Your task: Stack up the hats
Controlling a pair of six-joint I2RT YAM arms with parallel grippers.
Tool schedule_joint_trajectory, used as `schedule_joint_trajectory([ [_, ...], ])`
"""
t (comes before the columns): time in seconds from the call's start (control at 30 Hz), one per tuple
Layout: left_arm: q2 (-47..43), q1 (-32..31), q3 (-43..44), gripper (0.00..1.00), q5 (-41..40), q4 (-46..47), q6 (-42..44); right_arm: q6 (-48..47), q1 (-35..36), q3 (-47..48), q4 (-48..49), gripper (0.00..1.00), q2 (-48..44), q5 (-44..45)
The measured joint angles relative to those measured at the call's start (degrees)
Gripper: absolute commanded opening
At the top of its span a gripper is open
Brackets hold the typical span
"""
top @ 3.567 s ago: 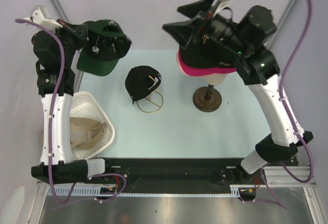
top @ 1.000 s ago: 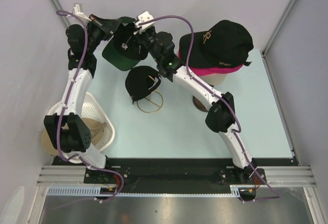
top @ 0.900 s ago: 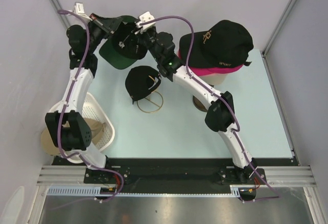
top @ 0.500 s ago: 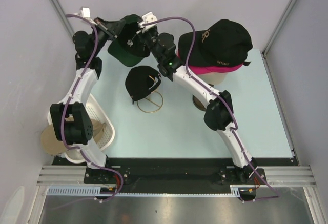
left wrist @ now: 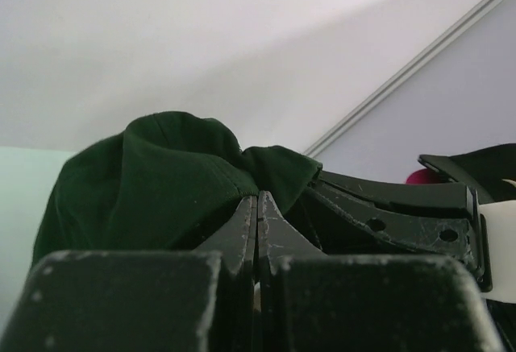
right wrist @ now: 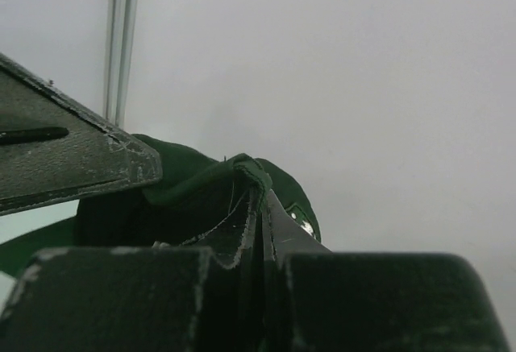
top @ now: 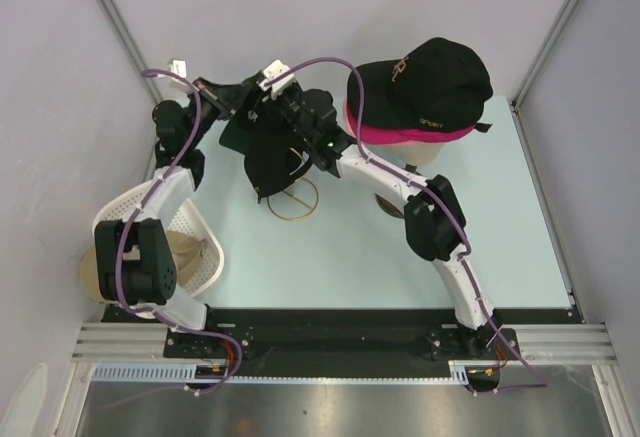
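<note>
The dark green hat (top: 237, 131) hangs in the air between both arms at the back left, just above a black hat (top: 268, 167) that sits on a gold wire stand (top: 293, 201). My left gripper (top: 226, 97) is shut on the green hat's fabric (left wrist: 161, 183), the fingertips pressed together at its edge. My right gripper (top: 262, 95) is shut on the same hat's rim (right wrist: 242, 167). A black hat with a gold logo (top: 425, 82) lies on a magenta hat (top: 395, 138) on the mannequin head (top: 418, 154).
A white mesh basket (top: 130, 212) stands at the left edge with a tan hat (top: 185, 254) inside. The mannequin's round base (top: 388, 203) stands right of centre. The right arm reaches diagonally across the table's middle. The back wall is close behind both grippers.
Both grippers have carried the green hat to the right and toward the black hat on the wire stand. The right gripper's jaws have closed on its rim.
</note>
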Motion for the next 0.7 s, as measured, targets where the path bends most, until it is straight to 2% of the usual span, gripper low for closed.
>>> schedule_joint_trajectory([
  [0.07, -1.62, -0.46, -0.76, 0.03, 0.00, -1.03, -0.35, -0.90, 0.35, -3.28, 0.87, 0.00, -2.27, 0.02],
  [0.17, -4.33, -0.94, -1.62, 0.12, 0.02, -3.19, -0.96, -2.08, 0.79, -7.52, 1.77, 0.00, -6.14, -0.39],
  [0.2, -5.44, -1.03, -2.12, 0.26, 0.07, -3.82, -1.42, -2.47, 0.98, -8.98, 2.12, 0.00, -7.50, -0.46],
  [0.27, -7.04, -1.09, -3.08, 0.40, 0.44, -4.31, -1.97, -3.06, 1.44, -12.61, 3.13, 0.00, -10.54, -0.83],
  [0.33, -8.31, -1.18, -4.04, 0.48, 1.07, -5.09, -2.49, -3.34, 2.03, -16.39, 4.11, 0.00, -13.40, -1.18],
  [0.37, -8.87, -1.22, -4.59, 0.59, 1.62, -5.51, -2.89, -3.48, 2.36, -18.49, 4.50, 0.00, -14.80, -1.53],
  [0.4, -9.55, -1.25, -5.35, 0.64, 2.03, -5.99, -3.26, -3.63, 2.64, -20.35, 4.81, 0.00, -15.96, -1.86],
  [0.47, -11.13, -1.29, -7.39, 0.68, 2.93, -6.56, -3.80, -3.74, 3.34, -23.41, 5.09, 0.00, -17.73, -2.21],
  [0.7, -19.06, -1.36, -12.55, 0.71, 5.16, -9.46, -4.72, -4.20, 4.83, -27.87, 5.22, 0.00, -18.82, -3.89],
])
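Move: Both hands still pinch the green hat between them. From the right hand, the hat stack on the mannequin head is about 36 cm right, roughly level in height and 2 cm back; the black hat on the wire stand is some 18 cm below, 5 back and 4 right. From the left hand, the stack lies about 41 cm right and 2 back, the black hat 8 right, 5 back and 18 below. Both hands draw the green hat back about 10 cm; the left opens and lets go, the right keeps pinching. ##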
